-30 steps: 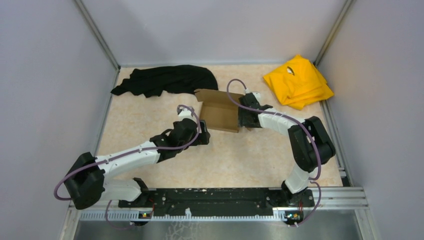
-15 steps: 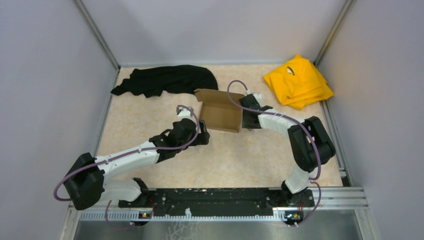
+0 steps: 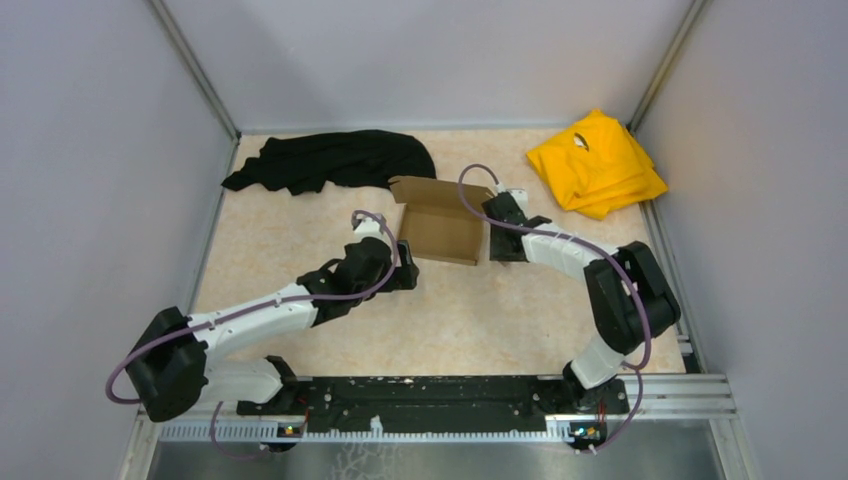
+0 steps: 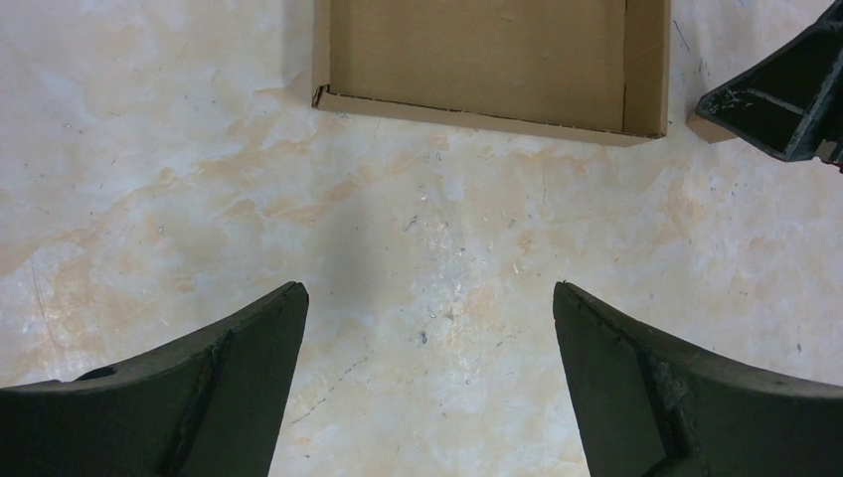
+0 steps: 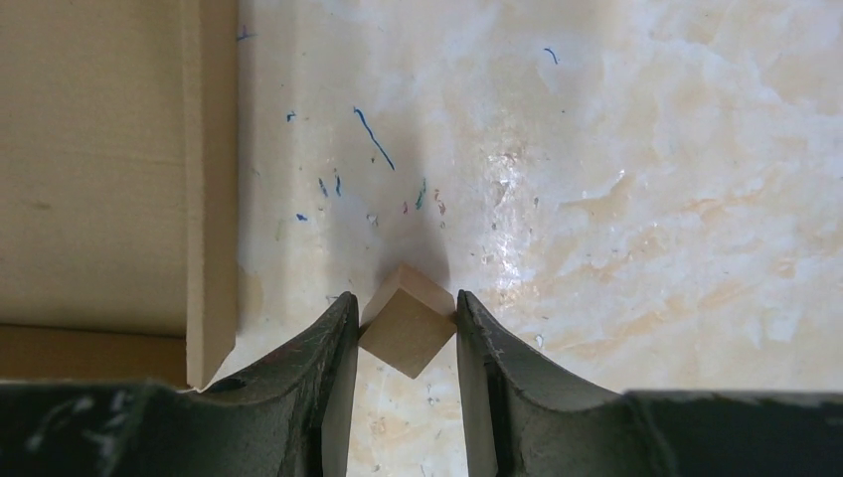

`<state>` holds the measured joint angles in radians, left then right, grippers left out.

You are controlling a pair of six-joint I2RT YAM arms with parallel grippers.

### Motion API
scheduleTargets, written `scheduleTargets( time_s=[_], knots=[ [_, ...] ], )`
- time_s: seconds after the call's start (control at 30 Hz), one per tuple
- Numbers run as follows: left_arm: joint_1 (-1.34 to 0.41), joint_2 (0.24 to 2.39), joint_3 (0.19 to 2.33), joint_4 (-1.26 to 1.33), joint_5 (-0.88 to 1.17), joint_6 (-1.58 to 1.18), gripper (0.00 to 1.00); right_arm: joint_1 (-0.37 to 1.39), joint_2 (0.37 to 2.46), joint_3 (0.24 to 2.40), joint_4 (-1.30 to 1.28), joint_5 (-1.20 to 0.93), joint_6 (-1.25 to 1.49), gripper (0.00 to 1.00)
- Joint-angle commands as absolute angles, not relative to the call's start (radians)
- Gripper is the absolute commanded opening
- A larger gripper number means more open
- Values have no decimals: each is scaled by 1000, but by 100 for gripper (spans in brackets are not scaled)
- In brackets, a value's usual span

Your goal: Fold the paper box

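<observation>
The paper box [image 3: 440, 232] is a shallow brown cardboard tray lying open in the middle of the table, its lid flap raised at the back. In the left wrist view the paper box [image 4: 477, 55] lies ahead of my left gripper [image 4: 429, 298], which is open over bare table. My left gripper [image 3: 408, 272] sits at the box's near left corner. Just right of the box's wall [image 5: 211, 189], my right gripper [image 5: 405, 295] is shut on a tiny brown cube [image 5: 408, 333], pinched corner to corner at the fingertips. My right gripper [image 3: 497, 245] stands beside the box's right side.
A black cloth [image 3: 330, 160] lies at the back left, touching the box's rear flap. A folded yellow cloth [image 3: 597, 162] lies at the back right. Grey walls close the table on three sides. The cube [image 4: 708, 127] and a right finger [image 4: 785, 99] show in the left wrist view.
My right gripper has narrowed its jaws and drawn slightly right, off the box's side. The left arm and the box have not moved.
</observation>
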<state>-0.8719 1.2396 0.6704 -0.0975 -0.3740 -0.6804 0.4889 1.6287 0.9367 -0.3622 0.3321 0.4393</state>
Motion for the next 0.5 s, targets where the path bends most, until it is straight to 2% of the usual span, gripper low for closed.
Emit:
scheduleTargets(
  time_s=[0.0,0.23,0.47],
  knots=[
    [-862,1210,657,-92,-376,-680,98,494,1517,939,-385,341,417,26],
    [-855,1185,643,-100,-388,-678,98,514,1456,1007,-414,281,403,26],
    [-850,1153,629,-113,-392,-682,98,605,1571,1186,-433,292,407,26]
  ],
)
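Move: My right hand already has the small cardboard cube pinched between its fingers, low over the table. The open box's middle lies about 10 cm to its left and 5 cm farther out, at nearly its own height. The box's right wall is only some 4 cm to the left and 5 cm ahead. The raised flap stands 11 cm ahead and 10 cm left, reaching higher. From my left hand, the box is about 12 cm ahead, 5 cm right and 8 cm down. I lift the cube straight up off the table with my right hand, then, still climbing, swing it left towards the box's right wall, about 7 cm up and 4 cm left in all, the sideways part coming quickly at the end. My fingers keep their hold while the wrist tips up and turns slightly counter-clockwise, under 10 degrees. ##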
